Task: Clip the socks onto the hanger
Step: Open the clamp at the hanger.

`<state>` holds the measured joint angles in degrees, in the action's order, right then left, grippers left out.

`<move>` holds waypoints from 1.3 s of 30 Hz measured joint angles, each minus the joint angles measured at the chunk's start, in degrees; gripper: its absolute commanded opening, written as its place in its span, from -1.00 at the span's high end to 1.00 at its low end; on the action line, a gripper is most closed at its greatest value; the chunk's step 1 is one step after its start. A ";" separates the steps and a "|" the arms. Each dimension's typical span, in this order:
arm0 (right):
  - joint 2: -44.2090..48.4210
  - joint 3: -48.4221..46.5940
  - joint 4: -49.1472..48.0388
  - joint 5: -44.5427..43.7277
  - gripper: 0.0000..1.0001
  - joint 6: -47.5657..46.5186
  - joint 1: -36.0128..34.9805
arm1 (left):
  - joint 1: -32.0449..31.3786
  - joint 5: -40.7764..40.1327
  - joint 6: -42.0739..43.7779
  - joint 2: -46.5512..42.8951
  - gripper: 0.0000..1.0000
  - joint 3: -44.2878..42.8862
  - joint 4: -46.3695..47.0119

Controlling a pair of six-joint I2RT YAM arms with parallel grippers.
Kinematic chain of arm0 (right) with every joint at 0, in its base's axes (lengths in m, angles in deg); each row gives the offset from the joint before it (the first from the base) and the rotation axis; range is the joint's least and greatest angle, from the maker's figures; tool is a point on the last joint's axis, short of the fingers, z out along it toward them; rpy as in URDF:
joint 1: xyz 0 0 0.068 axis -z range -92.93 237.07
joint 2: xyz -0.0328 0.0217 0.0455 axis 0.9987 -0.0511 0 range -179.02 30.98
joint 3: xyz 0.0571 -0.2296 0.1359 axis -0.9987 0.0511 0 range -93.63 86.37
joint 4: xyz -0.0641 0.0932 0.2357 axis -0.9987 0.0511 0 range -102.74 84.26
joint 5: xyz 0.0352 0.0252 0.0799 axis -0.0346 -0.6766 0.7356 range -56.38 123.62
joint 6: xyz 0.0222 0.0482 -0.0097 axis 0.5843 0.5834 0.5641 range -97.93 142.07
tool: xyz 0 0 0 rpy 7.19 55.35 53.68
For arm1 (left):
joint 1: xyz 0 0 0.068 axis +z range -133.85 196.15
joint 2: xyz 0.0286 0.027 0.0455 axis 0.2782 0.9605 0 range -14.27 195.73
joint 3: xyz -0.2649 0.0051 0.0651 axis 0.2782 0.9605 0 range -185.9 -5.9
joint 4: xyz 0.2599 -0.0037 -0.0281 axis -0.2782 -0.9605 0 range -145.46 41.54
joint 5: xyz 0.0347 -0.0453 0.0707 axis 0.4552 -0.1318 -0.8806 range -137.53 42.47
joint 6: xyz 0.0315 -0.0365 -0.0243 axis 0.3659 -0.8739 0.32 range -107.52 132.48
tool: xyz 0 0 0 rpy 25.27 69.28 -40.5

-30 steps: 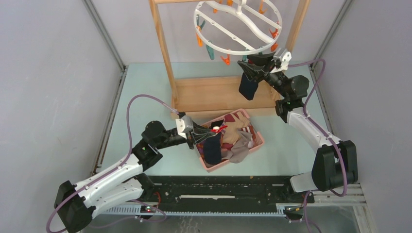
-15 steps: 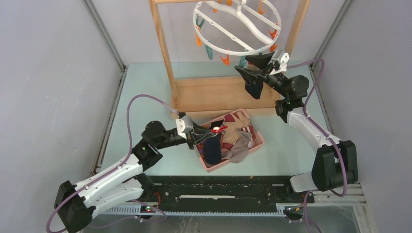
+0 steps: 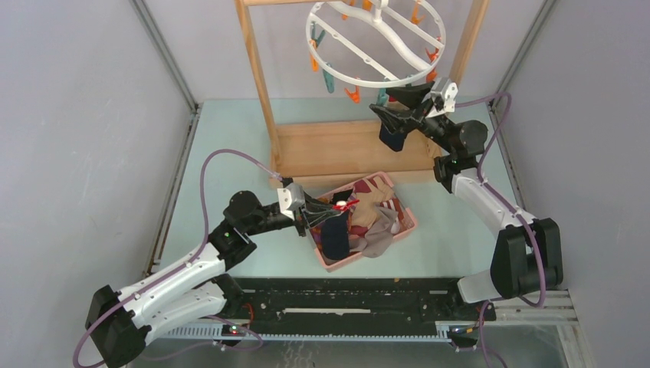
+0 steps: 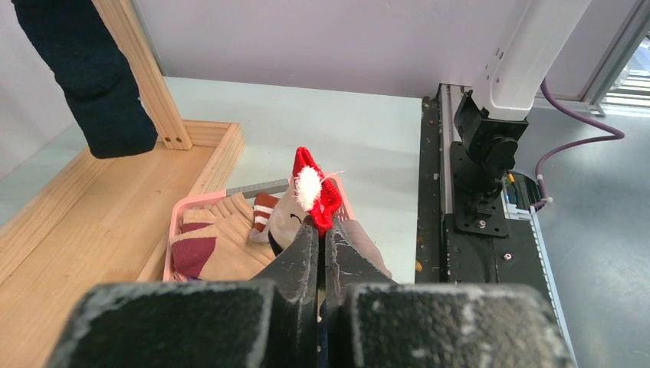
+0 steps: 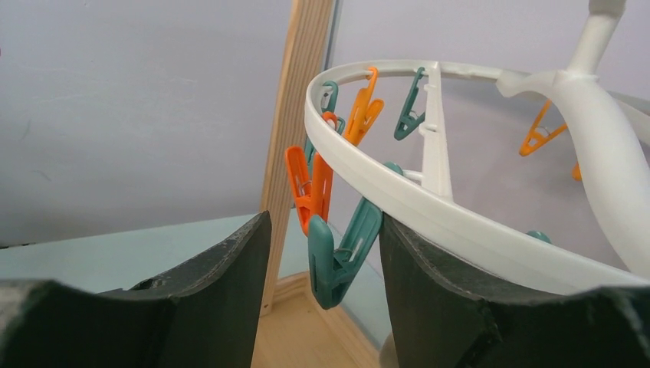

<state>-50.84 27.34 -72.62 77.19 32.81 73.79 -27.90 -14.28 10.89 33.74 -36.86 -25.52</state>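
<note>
The white ring hanger hangs from the wooden rack with orange and teal clips along its rim. My right gripper is open just under the rim, its jaws either side of a teal clip without pressing it. A navy sock dangles below that gripper; what holds it up is hidden. My left gripper is shut on the red-cream cuff of another navy sock, over the pink basket. More socks lie piled in the basket.
The pink basket sits on the table in front of the wooden rack's base. The wooden rack's posts and flat base stand behind it. An orange clip hangs beside the teal one. Grey walls close in left and right.
My right gripper's jaws have opened wider beside the teal clip, and the hanger ring has swayed slightly. Less of the dangling navy sock shows below them. The left arm has not moved.
</note>
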 measured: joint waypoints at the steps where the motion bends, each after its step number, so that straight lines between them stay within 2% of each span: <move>1: -0.22 0.00 -0.42 -0.04 -0.21 0.28 0.04 | 0.00 0.00 0.00 0.00 0.99 0.00 0.00; 20: -1.99 -0.72 -3.45 -0.46 0.24 4.63 0.13 | 0.00 0.02 -0.09 0.00 0.99 0.00 0.00; 27: -2.23 -0.74 -3.37 -0.66 0.54 5.05 0.13 | 0.00 0.00 -0.15 0.00 0.99 0.00 0.00; 35: -2.23 -1.49 -2.97 -0.63 1.00 5.09 0.13 | 0.00 0.00 -0.44 0.00 0.99 0.00 0.02; 39: -2.23 -1.57 -2.93 -0.81 1.00 5.92 0.13 | 0.00 -0.11 -0.46 0.11 0.99 -0.13 0.11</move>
<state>-53.07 25.77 -75.55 76.38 38.74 73.92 -27.90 -14.38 10.43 33.85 -36.99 -25.41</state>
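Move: The teal clamp sits almost between the open right fingers, about 1 cm farther left and 1 cm ahead, level with them. From that hand, the hanger's centre is some 13 cm ahead, 1 cm left and 4 cm up. The orange clamp is about 6 cm left and level ahead. The hung sock is about 5 cm right, 1 cm ahead and 12 cm below. For the left hand, the teal clamp lies roughly 21 cm ahead, 10 cm right and 14 cm higher. Close the right fingers from about two thirds open to a third, pinching the two arms of the teal clamp together under the hanger's near rim. Keep the hand nearly in place while doing so, easing it only about half a centimetre forward and up and rolling it some 5 degrees so its left side rises, then keep squeezing. ##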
